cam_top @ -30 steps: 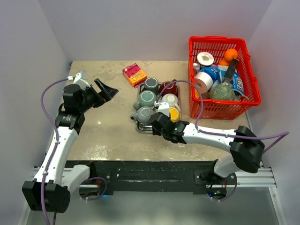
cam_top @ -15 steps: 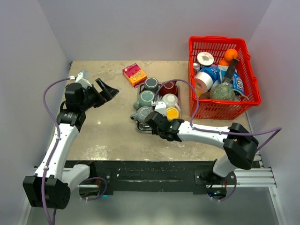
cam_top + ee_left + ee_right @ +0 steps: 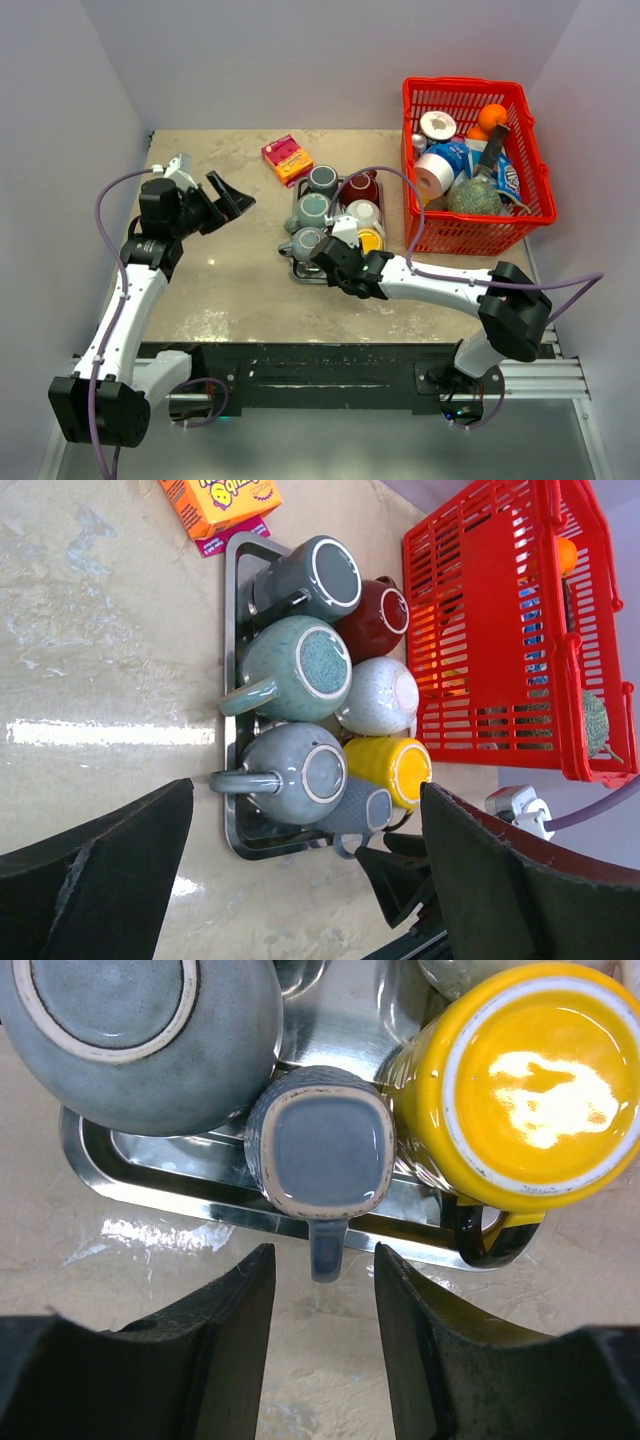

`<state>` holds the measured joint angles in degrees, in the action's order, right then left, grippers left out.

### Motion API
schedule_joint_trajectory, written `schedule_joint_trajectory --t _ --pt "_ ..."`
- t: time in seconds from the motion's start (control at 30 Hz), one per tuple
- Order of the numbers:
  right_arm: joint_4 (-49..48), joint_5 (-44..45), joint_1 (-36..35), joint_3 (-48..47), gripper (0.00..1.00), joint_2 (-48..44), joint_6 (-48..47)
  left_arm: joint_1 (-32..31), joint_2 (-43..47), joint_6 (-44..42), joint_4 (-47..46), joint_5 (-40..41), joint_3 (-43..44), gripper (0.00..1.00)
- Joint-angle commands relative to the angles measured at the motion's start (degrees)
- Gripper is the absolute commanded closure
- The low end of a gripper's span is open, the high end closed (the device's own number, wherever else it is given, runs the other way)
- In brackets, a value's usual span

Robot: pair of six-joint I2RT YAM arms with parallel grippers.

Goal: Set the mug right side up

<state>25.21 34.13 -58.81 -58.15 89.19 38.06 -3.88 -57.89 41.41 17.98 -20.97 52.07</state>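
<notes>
Several mugs stand upside down on a metal tray (image 3: 232,825). At its near edge is a small blue-grey mug (image 3: 322,1150) with a square base, also in the left wrist view (image 3: 362,808). Its handle (image 3: 325,1250) points off the tray toward my right gripper (image 3: 322,1292). That gripper (image 3: 330,262) is open, its fingers on either side of the handle tip without touching it. My left gripper (image 3: 228,192) hangs wide open over bare table left of the tray, holding nothing.
Around the small mug are a big grey-blue mug (image 3: 130,1040), a yellow mug (image 3: 530,1080), a teal mug (image 3: 295,670), a dark grey mug (image 3: 310,575), a maroon one (image 3: 375,620) and a white one (image 3: 380,695). A red basket (image 3: 525,165) stands right; an orange box (image 3: 287,160) lies behind.
My right gripper barely moved at the tray's near edge; its jaws narrowed slightly and are still closing. The left arm sank slightly. No mug has moved.
</notes>
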Motion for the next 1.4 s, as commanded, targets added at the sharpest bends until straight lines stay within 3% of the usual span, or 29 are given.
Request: schedule_joint_trajectory --t 0.0,0.43,0.63,0.87,1.0,1.17,1.37 --pt "-3.40 0.59 0.18 0.67 0.54 -0.77 -0.10 0.28 1.02 -1.42 0.48 -2.05 1.63 0.01" --pt "-5.79 2.70 0.71 -0.64 0.69 5.02 0.87 0.28 5.24 -0.98 2.94 -2.41 0.22 0.01" --pt "-3.93 5.16 1.15 -1.28 1.00 5.83 4.65 0.19 6.56 -5.28 3.38 -0.39 -1.00 0.01" --pt "-10.09 4.63 1.24 3.39 1.00 -0.75 1.24 0.19 13.93 -7.23 0.15 -1.61 -8.82 0.01" --pt "-13.08 3.84 1.15 4.45 1.00 -10.05 -1.76 0.19 19.55 -3.97 -4.17 -7.41 -13.66 0.01" --pt "-17.02 0.60 1.15 5.33 1.00 -18.42 -4.57 0.19 24.82 -3.00 -3.75 -10.93 -14.54 0.01" --pt "-18.44 -7.76 1.15 3.31 1.00 -25.99 -1.33 0.19 30.90 -1.77 -3.83 -17.35 -12.88 0.01"
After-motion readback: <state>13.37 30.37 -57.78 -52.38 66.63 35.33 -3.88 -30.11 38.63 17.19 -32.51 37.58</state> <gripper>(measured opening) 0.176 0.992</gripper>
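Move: The small blue-grey mug, bottom up with its handle towards the robot, is centred about 5 cm ahead of the right hand, level sideways and 4 cm below. At that height too, the yellow mug lies some 8 cm ahead and 7 cm right, the big grey mug 8 cm ahead and 6 cm left. From the left hand the small mug lies about 21 cm right, 2 cm back and 20 cm below. Right hand dips, pinches the small mug's handle, then lifts some 15 cm, tilting; left hand retreats about 10 cm. ##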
